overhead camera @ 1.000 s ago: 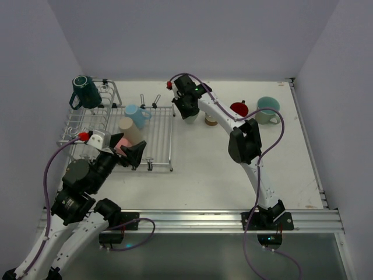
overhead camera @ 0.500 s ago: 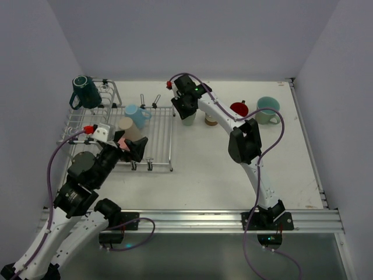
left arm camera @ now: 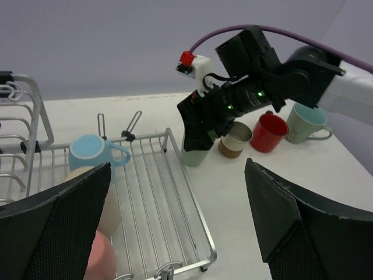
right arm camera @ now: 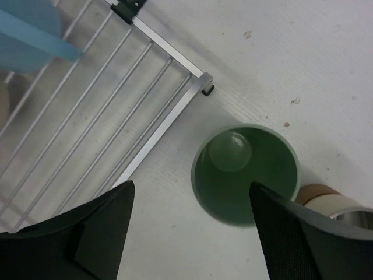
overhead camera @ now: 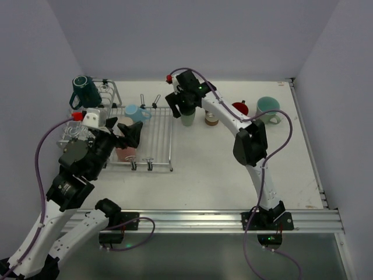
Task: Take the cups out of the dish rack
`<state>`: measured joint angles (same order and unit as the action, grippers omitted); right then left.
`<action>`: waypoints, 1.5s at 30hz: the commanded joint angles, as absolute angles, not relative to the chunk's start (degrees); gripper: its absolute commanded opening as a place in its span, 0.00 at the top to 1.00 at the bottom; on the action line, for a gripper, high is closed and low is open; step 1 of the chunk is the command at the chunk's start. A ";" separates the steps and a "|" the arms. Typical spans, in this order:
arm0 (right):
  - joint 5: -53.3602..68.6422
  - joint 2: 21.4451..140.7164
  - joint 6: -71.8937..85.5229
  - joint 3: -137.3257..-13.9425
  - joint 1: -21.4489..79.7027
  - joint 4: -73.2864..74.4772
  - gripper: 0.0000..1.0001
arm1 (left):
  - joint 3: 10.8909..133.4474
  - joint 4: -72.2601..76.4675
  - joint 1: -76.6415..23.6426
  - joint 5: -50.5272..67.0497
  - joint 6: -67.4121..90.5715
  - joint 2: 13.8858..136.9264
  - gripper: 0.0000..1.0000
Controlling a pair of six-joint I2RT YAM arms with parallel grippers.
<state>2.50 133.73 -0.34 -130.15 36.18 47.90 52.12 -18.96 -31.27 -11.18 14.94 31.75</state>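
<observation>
The silver dish rack (overhead camera: 157, 140) lies at the left. On it are a dark teal mug (overhead camera: 86, 92) on the tall slotted part, a light blue mug (overhead camera: 135, 112) and a pink cup (overhead camera: 125, 153). My left gripper (overhead camera: 129, 133) hovers open and empty over the rack. In its wrist view a beige cup (left arm camera: 111, 205) and the pink cup (left arm camera: 100, 256) sit by the left finger. My right gripper (overhead camera: 185, 105) is open just above a pale green cup (right arm camera: 247, 175) standing upright on the table beside the rack's far right corner (right arm camera: 201, 79).
On the table right of the green cup stand a metallic cup with a brown band (overhead camera: 211, 120), a red mug (overhead camera: 239, 108) and a pale teal mug (overhead camera: 268, 108). Walls close the left, back and right sides.
My left gripper has moved away from me over the rack, toward the beige and light blue cups. My right gripper has shifted slightly above the pale green cup, which stays on the table.
</observation>
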 commanded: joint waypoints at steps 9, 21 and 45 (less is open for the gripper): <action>9.14 101.53 4.21 -107.78 36.65 29.10 0.01 | 74.96 -26.80 -31.46 -34.15 14.07 49.65 0.00; 12.48 76.57 10.20 -74.71 36.56 13.27 0.01 | 87.27 -36.11 -8.11 -26.84 15.99 61.78 0.00; 15.82 75.85 9.49 -71.19 36.48 12.22 0.01 | 100.63 -38.76 8.35 -6.95 8.97 83.14 0.00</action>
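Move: The dark green mug, bottom up on the rack's upper tier, is about 26 cm ahead of the left hand, 21 cm to its left and 13 cm below. From that hand the blue mug is roughly 21 cm straight ahead and the beige cup 15 cm ahead, 4 cm left, both some 28 cm lower. From the right hand the dark green mug is about 40 cm left, 3 cm ahead, 10 cm up; the light green cup is 2 cm ahead, 3 cm right, 7 cm below. No touch begins: the left hand, fingers wide, heads for the dark green mug, first rising forward, then swinging left and on forward while sinking, some 18 cm forward and 19 left in all, turning about 40 degrees counter-clockwise and tipping down. The right hand finishes opening and backs up and away from the light green cup, slightly right, dips a little, then waits. ##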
